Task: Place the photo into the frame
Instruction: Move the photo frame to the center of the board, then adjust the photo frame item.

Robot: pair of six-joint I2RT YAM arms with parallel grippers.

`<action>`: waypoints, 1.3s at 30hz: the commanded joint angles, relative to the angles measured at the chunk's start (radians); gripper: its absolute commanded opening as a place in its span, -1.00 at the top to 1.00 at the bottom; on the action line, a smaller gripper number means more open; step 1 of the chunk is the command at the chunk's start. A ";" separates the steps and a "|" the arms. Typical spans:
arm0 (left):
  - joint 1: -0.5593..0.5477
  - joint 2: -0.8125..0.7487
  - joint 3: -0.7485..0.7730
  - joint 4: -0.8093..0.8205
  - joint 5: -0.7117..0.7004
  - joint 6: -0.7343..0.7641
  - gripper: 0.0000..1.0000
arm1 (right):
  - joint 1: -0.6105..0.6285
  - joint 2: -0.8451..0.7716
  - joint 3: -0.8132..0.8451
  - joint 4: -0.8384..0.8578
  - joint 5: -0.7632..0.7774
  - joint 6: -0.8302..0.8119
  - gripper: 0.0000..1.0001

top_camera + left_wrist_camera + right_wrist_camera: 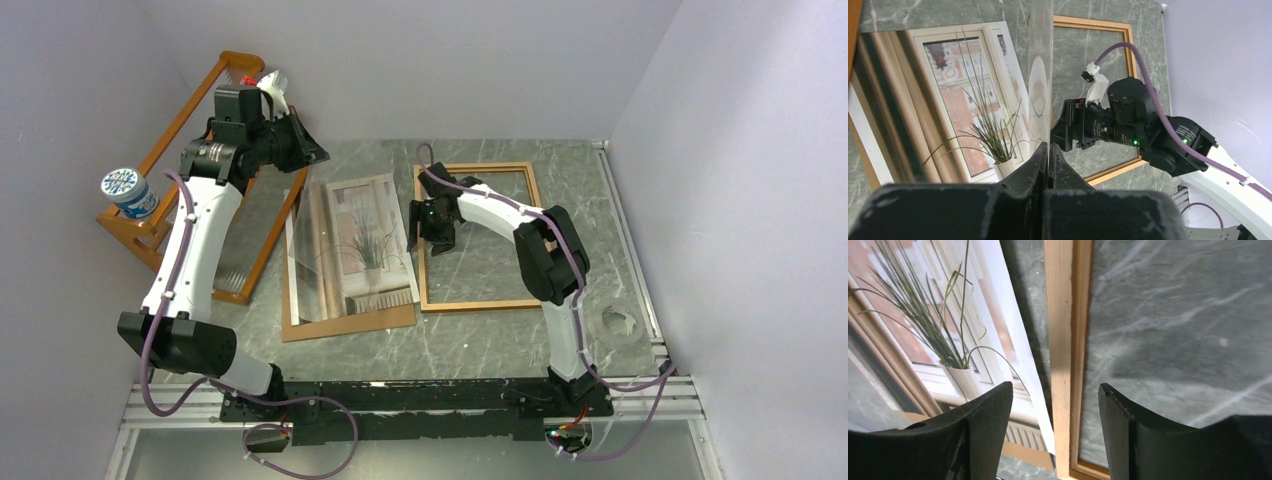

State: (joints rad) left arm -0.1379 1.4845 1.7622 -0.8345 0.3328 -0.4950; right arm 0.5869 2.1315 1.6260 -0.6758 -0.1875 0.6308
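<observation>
The photo (365, 245) of a spiky potted plant lies face up on a brown backing board (345, 325) at the table's middle. Just to its right lies the frame (478, 305), with bare table inside it. My left gripper (310, 155) is above the photo's far edge, shut on the edge of a clear pane (1040, 75) that stands tilted over the photo (963, 100). My right gripper (1055, 395) is open, and its fingers straddle the frame's left rail (1060, 340) without touching it. The photo's right edge (948, 315) lies beside that rail.
An orange wooden rack (180, 130) leans at the back left with a blue-and-white cup (128, 192) on it. A clear tape roll (620, 322) sits near the right wall. Walls close in on the left, back and right.
</observation>
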 commanded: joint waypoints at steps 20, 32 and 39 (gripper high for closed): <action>0.004 0.023 0.168 0.509 0.449 -0.362 0.95 | -0.326 -0.709 -0.432 0.821 -0.354 0.359 -0.98; 0.017 0.039 0.219 0.700 0.525 -0.535 0.95 | -0.409 -0.826 -0.558 1.450 -0.664 0.665 -0.98; 0.035 0.047 0.164 0.827 0.549 -0.675 0.95 | -0.410 -0.834 -0.589 1.642 -0.704 0.776 -0.98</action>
State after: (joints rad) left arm -0.1024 1.5314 1.9316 -0.1246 0.8429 -1.0714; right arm 0.1707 1.3224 1.0527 0.7429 -0.8253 1.3155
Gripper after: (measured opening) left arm 0.032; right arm 0.990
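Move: Astride the left bar of the photo frame, the right fingers are already opening; the frame's middle lies about 14 cm to the right, level ahead and 2 cm lower. The clear sheet, still in the left fingers, has its middle some 13 cm left of the right hand and 12 cm above it, over the photo, whose middle is 16 cm left and 3 cm lower. From the left hand, the frame's middle is roughly 31 cm right, 3 cm back and 34 cm down. Coming free of the frame's bar, the right hand climbs nearly 40 cm, drifting some 9 cm right; the fingers open wide and the wrist swings over from pointing down to facing left, towards the edge of the clear sheet. The left hand keeps its pinch and raises the sheet about 20 cm, going a little right, while its wrist tips up, rolls left side up and turns clockwise. ##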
